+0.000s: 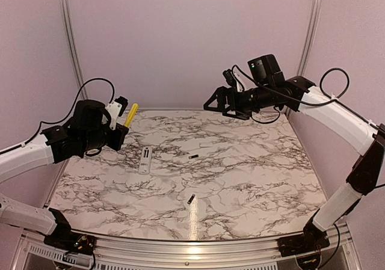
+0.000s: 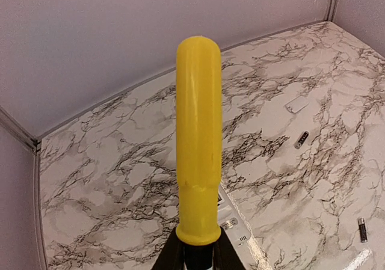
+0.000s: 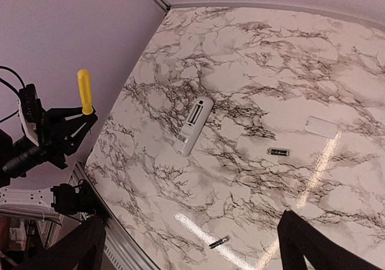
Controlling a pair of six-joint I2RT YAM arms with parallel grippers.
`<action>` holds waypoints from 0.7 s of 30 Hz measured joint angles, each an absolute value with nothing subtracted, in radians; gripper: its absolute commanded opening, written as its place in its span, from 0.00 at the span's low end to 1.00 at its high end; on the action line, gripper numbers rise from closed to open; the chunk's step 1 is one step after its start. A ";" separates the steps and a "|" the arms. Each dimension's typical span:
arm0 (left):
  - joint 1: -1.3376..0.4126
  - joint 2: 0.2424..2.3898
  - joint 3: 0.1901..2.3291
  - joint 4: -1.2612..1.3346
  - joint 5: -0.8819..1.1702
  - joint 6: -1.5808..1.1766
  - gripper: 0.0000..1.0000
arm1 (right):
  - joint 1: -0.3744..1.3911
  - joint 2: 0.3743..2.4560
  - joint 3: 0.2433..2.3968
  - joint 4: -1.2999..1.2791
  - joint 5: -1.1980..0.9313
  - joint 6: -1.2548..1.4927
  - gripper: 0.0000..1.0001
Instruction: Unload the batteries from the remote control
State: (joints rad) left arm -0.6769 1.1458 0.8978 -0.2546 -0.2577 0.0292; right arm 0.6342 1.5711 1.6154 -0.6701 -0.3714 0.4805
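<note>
The white remote control [image 1: 145,160] lies flat on the marble table, left of centre, with its open compartment facing up [image 3: 194,125]. Two dark batteries lie loose on the table, one right of the remote [image 1: 194,156] [image 3: 278,152] and one nearer the front edge [image 1: 190,199] [image 3: 218,242]. My left gripper [image 1: 122,125] [image 2: 197,249] hovers left of the remote, shut on the black shank of a yellow-handled screwdriver [image 2: 198,144]. High above the table's back right, my right gripper [image 1: 213,104] [image 3: 192,252] stands wide open with nothing in it.
A small white cover plate [image 3: 320,127] [image 2: 296,104] lies on the table beyond the first battery. Pale walls with metal corner posts [image 1: 67,35] close the table at the back and sides. A metal rail [image 1: 180,255] runs along the front edge.
</note>
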 measured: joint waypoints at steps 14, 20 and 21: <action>-0.390 1.335 0.893 -0.358 -0.251 -0.148 0.00 | 0.633 1.528 1.509 -0.671 -0.317 0.498 0.98; -0.366 1.521 0.926 -0.385 -0.182 -0.184 0.02 | 0.630 1.480 1.497 -0.670 -0.292 0.505 0.98; -0.366 1.547 0.931 -0.388 -0.172 -0.189 0.02 | 0.630 1.475 1.493 -0.669 -0.289 0.505 0.98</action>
State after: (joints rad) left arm -0.3660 1.5467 0.9310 -0.3882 -0.1719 -0.1890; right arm 0.6296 1.4746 1.4933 -0.6693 -0.2886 0.5049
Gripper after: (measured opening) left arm 0.143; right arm 0.980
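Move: The left hand, still gripping the screwdriver, is bound for bare table to the remote's left: some 8 cm to its left, 6 cm ahead and 23 cm down. The remote lies roughly 6 cm ahead, 3 cm right and 22 cm below; one loose battery is about 8 cm ahead and 25 cm right, the other some 14 cm back and 23 cm right. From the right hand, that bare table is about 41 cm left, 5 cm ahead and 30 cm down. The left hand carries the screwdriver in an unchanged grip, first swinging left and a little forward, then dropping ever more steeply towards the bare table beside the remote, about 16 cm down and 9 cm left in all, while it turns some 20 degrees counter-clockwise and tips its fingers about 30 degrees further down. The open, empty right hand dips about 3 cm, comes halfway back up and eases a little to the right, staying high above the table. ##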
